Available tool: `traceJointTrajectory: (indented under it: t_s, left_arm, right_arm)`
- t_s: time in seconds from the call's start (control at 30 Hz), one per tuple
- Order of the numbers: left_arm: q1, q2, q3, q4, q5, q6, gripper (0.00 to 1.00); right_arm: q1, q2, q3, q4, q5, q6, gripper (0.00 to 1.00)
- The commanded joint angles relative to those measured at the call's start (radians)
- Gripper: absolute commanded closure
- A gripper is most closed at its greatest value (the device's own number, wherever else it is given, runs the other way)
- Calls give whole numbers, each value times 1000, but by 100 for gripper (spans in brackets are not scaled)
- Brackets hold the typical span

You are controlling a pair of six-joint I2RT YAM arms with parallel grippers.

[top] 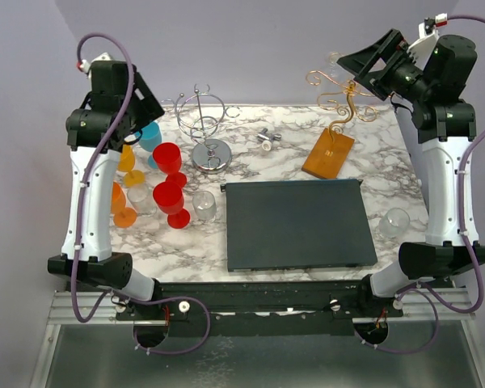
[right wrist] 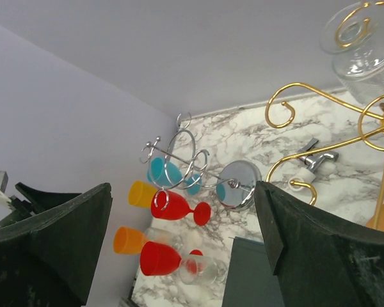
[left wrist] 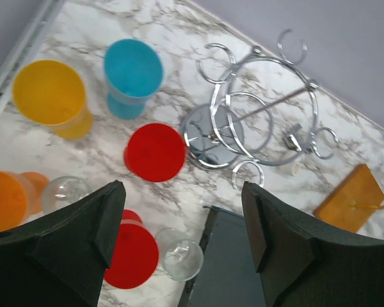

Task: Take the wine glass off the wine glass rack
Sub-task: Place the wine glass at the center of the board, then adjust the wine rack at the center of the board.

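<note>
The wine glass rack has an orange-brown wooden base (top: 328,153) and a gold wire stem with curly hooks (top: 340,99) at the back right of the table. In the right wrist view a clear wine glass (right wrist: 370,69) hangs upside down from one gold hook (right wrist: 354,24). My right gripper (top: 359,69) (right wrist: 182,192) is raised beside the hooks, open and holding nothing, apart from the glass. My left gripper (top: 144,107) (left wrist: 182,211) hovers open and empty above the coloured glasses at the back left.
A chrome wire stand (top: 207,129) is at the back centre. Red (top: 167,158), blue (left wrist: 133,70), yellow (left wrist: 50,93) and orange (top: 120,202) glasses crowd the left. Clear glasses (top: 204,206) (top: 395,222) flank a dark mat (top: 297,224). A small stopper (top: 267,139) lies behind it.
</note>
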Motion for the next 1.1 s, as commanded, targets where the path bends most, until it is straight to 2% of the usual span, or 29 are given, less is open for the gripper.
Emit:
traceJointTrajectory:
  t_s: [0.0,0.3,0.43,0.63,1.07]
  left_arm:
    - [-128,54,60,89,34,-22,20]
    - [-325,138,71,282,154,-59,20]
    - [-378,150,15,395,211,-95,20]
    - [-479,198,-4,483,211,-119,20]
    - [-540,275,22,572,213,-153,20]
  right_arm:
    - [3,-17,44,-24,134,-39,0]
    - [-61,64,189,-94,246,-59,0]
    - [-155,95,216,-92,194,-55,0]
    - [-298,122,179,-37,78,-22,0]
    - [-330,119,106,19,11,-6,0]
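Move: Just left of the right hand, about 6 cm over, some 8 cm ahead and 16 cm below, the last clear wine glass hangs upside down. The gold rack's hub is about 1 cm ahead, 3 cm left and 8 cm below that hand. From the left hand the glass lies some 48 cm right, 10 cm ahead and 7 cm lower; the silver rack is 16 cm right, 3 cm back, 20 cm down, the metal fitting 34 cm right, level ahead, 31 cm down. Sweeping rightward about 30 cm past the silver rack towards the hanging clear glass, the left hand edges forward early, swings clockwise and rolls its left side down, fingers still wide. The right hand, empty and fully open, backs off from above the rack, 16 cm right and slightly forward, turning clockwise, rising a little, then sinking again. ##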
